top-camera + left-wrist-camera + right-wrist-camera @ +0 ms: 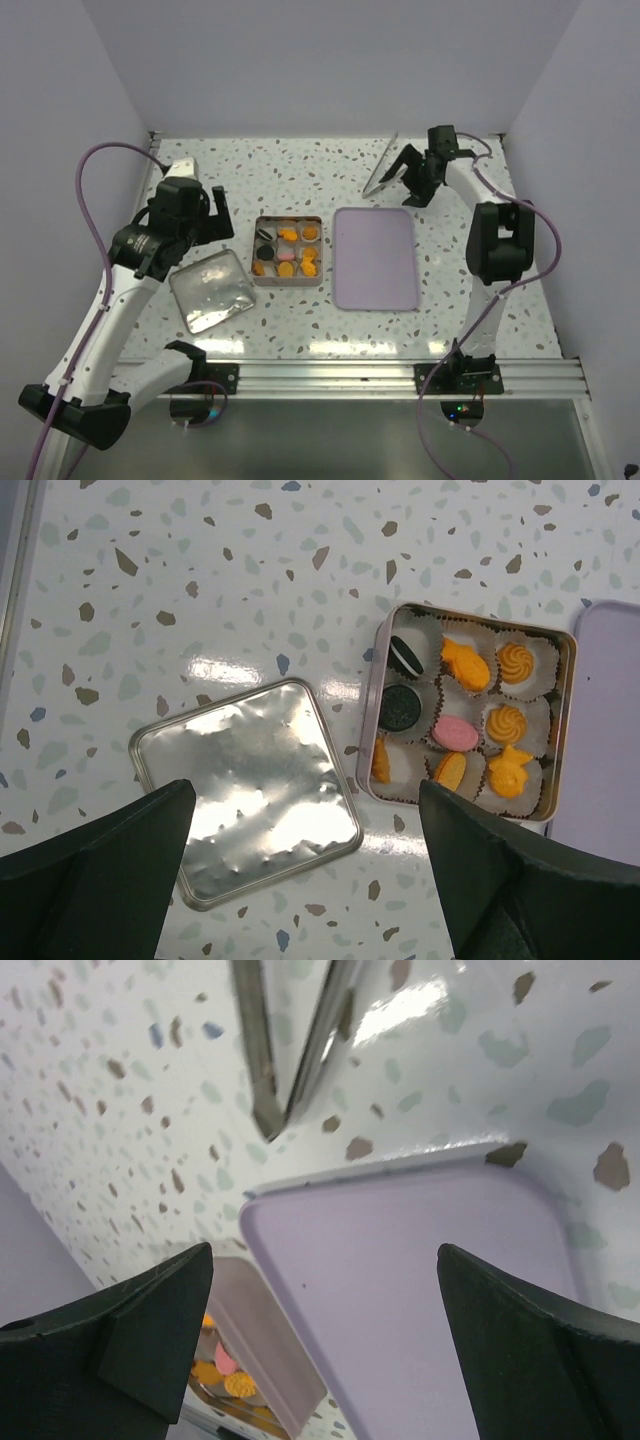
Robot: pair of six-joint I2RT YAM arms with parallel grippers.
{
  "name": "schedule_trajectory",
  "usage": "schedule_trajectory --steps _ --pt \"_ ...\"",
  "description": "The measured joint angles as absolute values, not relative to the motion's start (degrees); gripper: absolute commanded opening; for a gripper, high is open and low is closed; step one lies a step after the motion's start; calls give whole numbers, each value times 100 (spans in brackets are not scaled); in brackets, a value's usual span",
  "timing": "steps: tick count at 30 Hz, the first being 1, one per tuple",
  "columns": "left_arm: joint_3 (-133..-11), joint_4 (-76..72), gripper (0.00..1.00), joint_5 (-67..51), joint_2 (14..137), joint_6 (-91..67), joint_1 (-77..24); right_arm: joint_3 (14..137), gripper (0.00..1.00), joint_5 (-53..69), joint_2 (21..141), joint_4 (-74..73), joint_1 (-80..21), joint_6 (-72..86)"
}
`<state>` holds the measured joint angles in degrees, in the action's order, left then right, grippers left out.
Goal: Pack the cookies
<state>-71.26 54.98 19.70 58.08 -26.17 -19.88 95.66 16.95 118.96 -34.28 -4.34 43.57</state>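
Note:
The cookies [287, 250] sit in white paper cups inside a square open tin [256, 252] in the middle of the table. In the left wrist view the cookies [466, 666] are mostly orange, with two black and one pink. My left gripper [215, 215] hovers open to the left of the tin, above a silver lid [245, 790], and the left gripper [305, 870] holds nothing. My right gripper [413, 186] is at the back right, open and empty. In its own view the right gripper [325, 1330] hangs over a lilac tray [420, 1290].
The silver lid [210, 290] lies flat to the left of the tin. The lilac tray [375, 257] lies just right of the tin. A pair of shiny metal tongs lies open behind the tray, close to the right gripper. White walls close in the table.

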Motion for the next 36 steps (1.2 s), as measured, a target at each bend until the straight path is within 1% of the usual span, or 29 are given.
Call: schedule_trajectory --steps 7,13,16,18,23,29,30,33,36 --pt "-6563 5500 100 1940 5717 -2718 -1988 8451 99 1686 9664 -3562 -856 3881" --pt "-6254 5476 99 2056 6372 -2856 -1988 7658 99 1625 7913 -3793 -1774 3658" --pt "-6176 5428 99 2106 6810 -2899 -1988 7408 99 1686 7306 -4042 -1907 3610" --pt "-6145 5339 98 2108 7107 -2902 -1984 7363 99 1702 7091 -4198 -1885 3548" --pt "-6114 4958 93 2102 7959 -2934 -1949 7242 99 1704 6694 -4558 -1863 3277" --pt "-6112 4552 89 2023 8892 -3107 -1925 7236 99 1710 6617 -5061 -1863 2976" --pt "-6117 4536 88 2025 8973 -3135 -1925 7236 99 1717 6615 -5120 -1863 2932" --pt "-6130 4471 77 2036 9264 -3264 -1925 7238 99 1747 6602 -5280 -1863 2814" --pt "-6130 4462 69 2108 9480 -3352 -1920 7242 99 1758 6613 -5367 -1863 2724"
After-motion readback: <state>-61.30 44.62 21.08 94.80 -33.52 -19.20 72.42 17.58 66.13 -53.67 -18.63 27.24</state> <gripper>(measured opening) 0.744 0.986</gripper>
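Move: The metal lid lies flat, its middle some 25 cm below the left hand, about 4 cm back and 5 cm to its left. The cookie box stands about 6 cm ahead and 13 cm to the left hand's right, also 24 cm down. From the right hand the lid is about 48 cm left and 27 cm back; the tongs lie roughly 7 cm ahead and 2 cm left, the lavender tray's middle 17 cm back and 8 cm left, all about 8 cm down. Towards the metal lid's right-hand part, beside the cookie box, the left hand drops about 22 cm, tipping its fingers some 30 degrees further down and narrowing them by about a quarter late on; contact can't be seen. The empty right hand, still open, draws away from the tongs, some 24 cm back and 15 cm up, over the lavender tray, turning counter-clockwise. ##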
